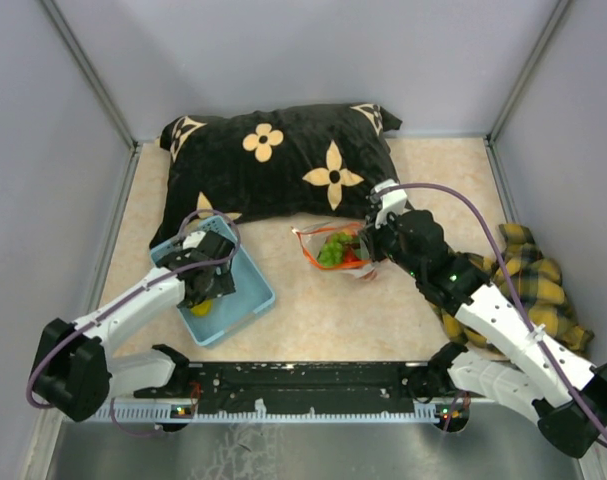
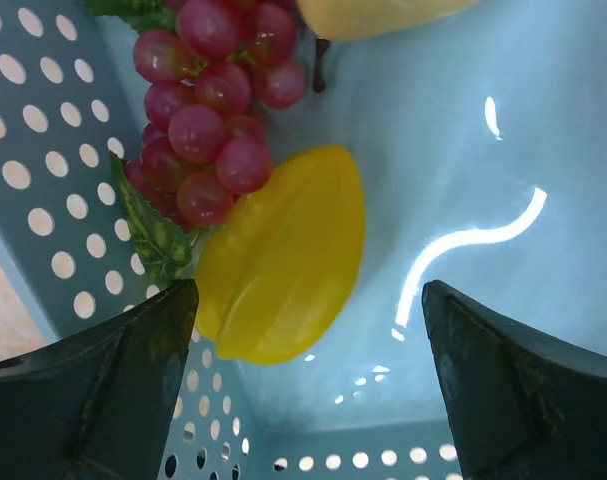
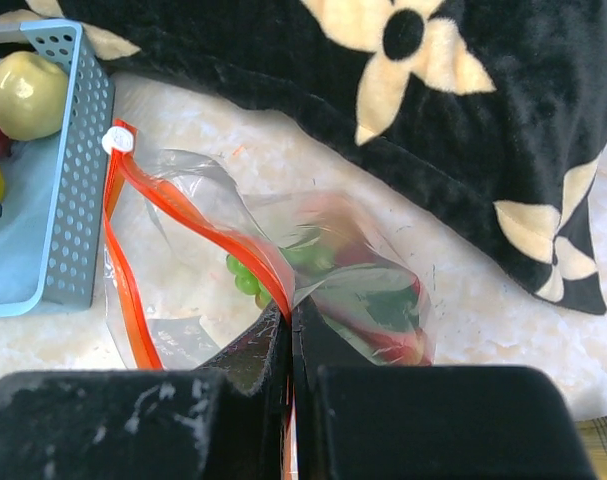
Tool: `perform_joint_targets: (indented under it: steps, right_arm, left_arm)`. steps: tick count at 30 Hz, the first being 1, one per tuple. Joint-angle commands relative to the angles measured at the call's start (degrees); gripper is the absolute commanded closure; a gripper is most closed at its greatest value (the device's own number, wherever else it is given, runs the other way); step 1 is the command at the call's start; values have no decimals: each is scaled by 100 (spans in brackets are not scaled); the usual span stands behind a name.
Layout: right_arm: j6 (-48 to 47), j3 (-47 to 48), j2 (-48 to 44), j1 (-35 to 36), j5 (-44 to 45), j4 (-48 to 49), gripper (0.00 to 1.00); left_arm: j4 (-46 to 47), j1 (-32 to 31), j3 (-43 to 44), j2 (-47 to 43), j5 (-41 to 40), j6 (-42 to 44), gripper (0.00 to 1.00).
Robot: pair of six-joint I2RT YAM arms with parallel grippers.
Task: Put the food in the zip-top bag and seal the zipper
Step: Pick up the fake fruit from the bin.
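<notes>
The clear zip-top bag [image 1: 335, 250] lies on the table below the pillow, mouth held open, with green grapes [image 3: 245, 278] and red fruit [image 3: 388, 325] inside. My right gripper [image 3: 291, 318] is shut on the bag's upper lip at the red zipper [image 3: 198, 235]. My left gripper [image 2: 308, 375] hangs open inside the light blue basket [image 1: 245, 300]. A yellow fruit [image 2: 283, 255] lies just ahead of its fingers, untouched. Purple grapes [image 2: 208, 120] lie beyond that, and a pale yellow piece [image 2: 373, 12] sits at the top edge of the left wrist view.
A black pillow [image 1: 283, 160] with cream flowers lies behind the bag. A yellow plaid cloth [image 1: 538, 285] is bunched at the right under my right arm. Grey walls close in the table at left, right and back. The basket's perforated wall [image 2: 43, 150] stands close to my left fingers.
</notes>
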Motion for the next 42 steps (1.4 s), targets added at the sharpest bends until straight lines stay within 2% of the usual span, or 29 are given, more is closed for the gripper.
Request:
perform_joint_targets:
  steps: [1,5,10,20,24,38,42]
  right_arm:
    - [38,27,-187,-20,-127,516,100]
    - [39,16,-182,-39,-157,522,100]
    - [42,16,-186,-49,-170,511,100]
    - [43,7,-166,-51,-167,524,100]
    - [48,15,-128,-57,-185,525,100]
    - [52,33,-67,-57,-202,513,100]
    - [52,42,-34,-52,-211,510,100]
  left_arm:
    - [589,169,-225,175,-134,-153,2]
    - [914,224,-292,512,21,-159,2]
    - [878,213,-36,869,590,-124,2]
    - [916,211,144,926,1270,63,0]
    - [969,218,150,969,1298,123,0]
    - [1316,218,36,1203,1321,280,18]
    - [1459,217,-37,1067,1349,332,33]
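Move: The yellow fruit in the blue bin lies about 2 cm ahead and 2 cm to the left of the open left hand, some 4 cm below its pads. The red grapes are roughly 8 cm ahead and 5 cm left of this hand, and the pear straight ahead some 14 cm, both about 4 cm down. From the right hand the yellow fruit lies some 42 cm left, 4 cm back and 20 cm below. The yellow fruit is straddled by the open left fingers, which sink about 4 cm towards the bin floor and then shift some 5 cm right, away from the bin's left wall, bringing it along. The hand's left side dips about 10 degrees, and late on the fingers start closing, ending with a pad against each side of the fruit. ##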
